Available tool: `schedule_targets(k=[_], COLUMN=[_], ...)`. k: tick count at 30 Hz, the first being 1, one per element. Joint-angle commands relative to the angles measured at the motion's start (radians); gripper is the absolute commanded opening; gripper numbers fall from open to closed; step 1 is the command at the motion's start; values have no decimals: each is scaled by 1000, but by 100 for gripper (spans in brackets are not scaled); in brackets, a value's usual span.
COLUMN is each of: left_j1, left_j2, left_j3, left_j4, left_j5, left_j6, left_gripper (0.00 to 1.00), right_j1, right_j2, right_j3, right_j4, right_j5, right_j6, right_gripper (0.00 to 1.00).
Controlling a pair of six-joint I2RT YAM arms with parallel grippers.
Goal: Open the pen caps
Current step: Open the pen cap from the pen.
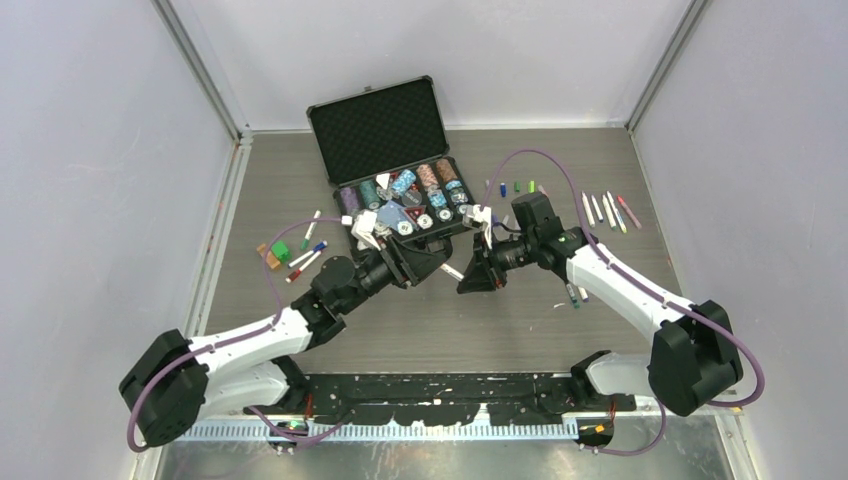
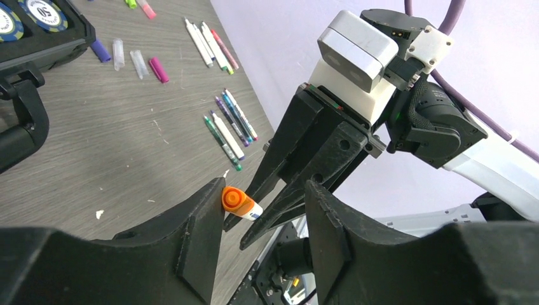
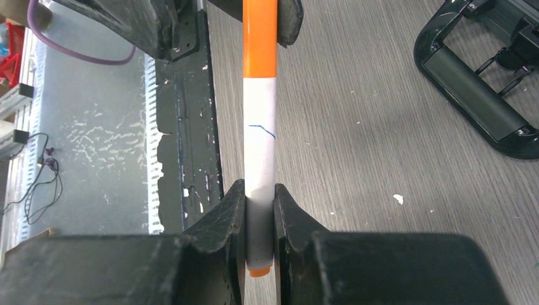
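Observation:
A white pen [image 3: 260,127] with an orange cap [image 3: 260,44] is held at a slant above the table, cap end up, between the two arms. My right gripper [image 3: 259,190] is shut on the rear of its barrel, with a small orange tail end showing behind the pads. My left gripper [image 2: 264,190] is open around the orange cap [image 2: 234,199]: the cap rests against one finger and a wide gap stands on the other side. In the top view the left gripper [image 1: 437,262] and right gripper [image 1: 476,275] face each other, with the pen [image 1: 453,271] between them.
A black case [image 1: 380,130] with poker chips lies open behind the grippers, its handle [image 3: 473,95] close to the right one. Loose pens [image 1: 305,250] lie at the left and more pens [image 1: 605,210] at the right. Several caps [image 1: 517,187] lie behind the right arm.

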Motion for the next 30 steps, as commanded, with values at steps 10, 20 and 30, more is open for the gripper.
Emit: schedule_targets(k=[10, 20, 30], left_j1=[-16, -16, -5], left_j2=[31, -119, -478], left_j3=[-15, -41, -34], left_j4=[164, 88, -163], left_j5=[4, -183, -502], left_j6=[30, 123, 305], left_gripper=[24, 0, 0], right_j1=[-2, -2, 7], right_j2=[9, 15, 36], right_j3=[-3, -5, 10], right_j4=[63, 35, -23], right_j5=[-30, -50, -73], right_j6=[39, 10, -56], right_gripper=[0, 0, 1])
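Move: The orange cap already sits between the half-open left fingers, about 1 cm ahead of and 1 cm below the left hand point, straight in line sideways. From the left hand, the case handle lies some 10 cm ahead, 2 cm left and 18 cm below; loose caps lie about 20 cm ahead, 12 cm right and 20 cm down. From the right hand, gripping the pen's rear, the cap is roughly 7 cm left, 3 cm ahead and 3 cm up. Ease the left gripper under 1 cm down and forward while shutting its fingers on the orange cap, then pull left and up, away from the right hand, by about 5 cm sideways and 4 cm in height, turning slightly counter-clockwise. Keep the right fingers clamped on the white barrel; that hand is carried some 2 cm left and up during the pull. ##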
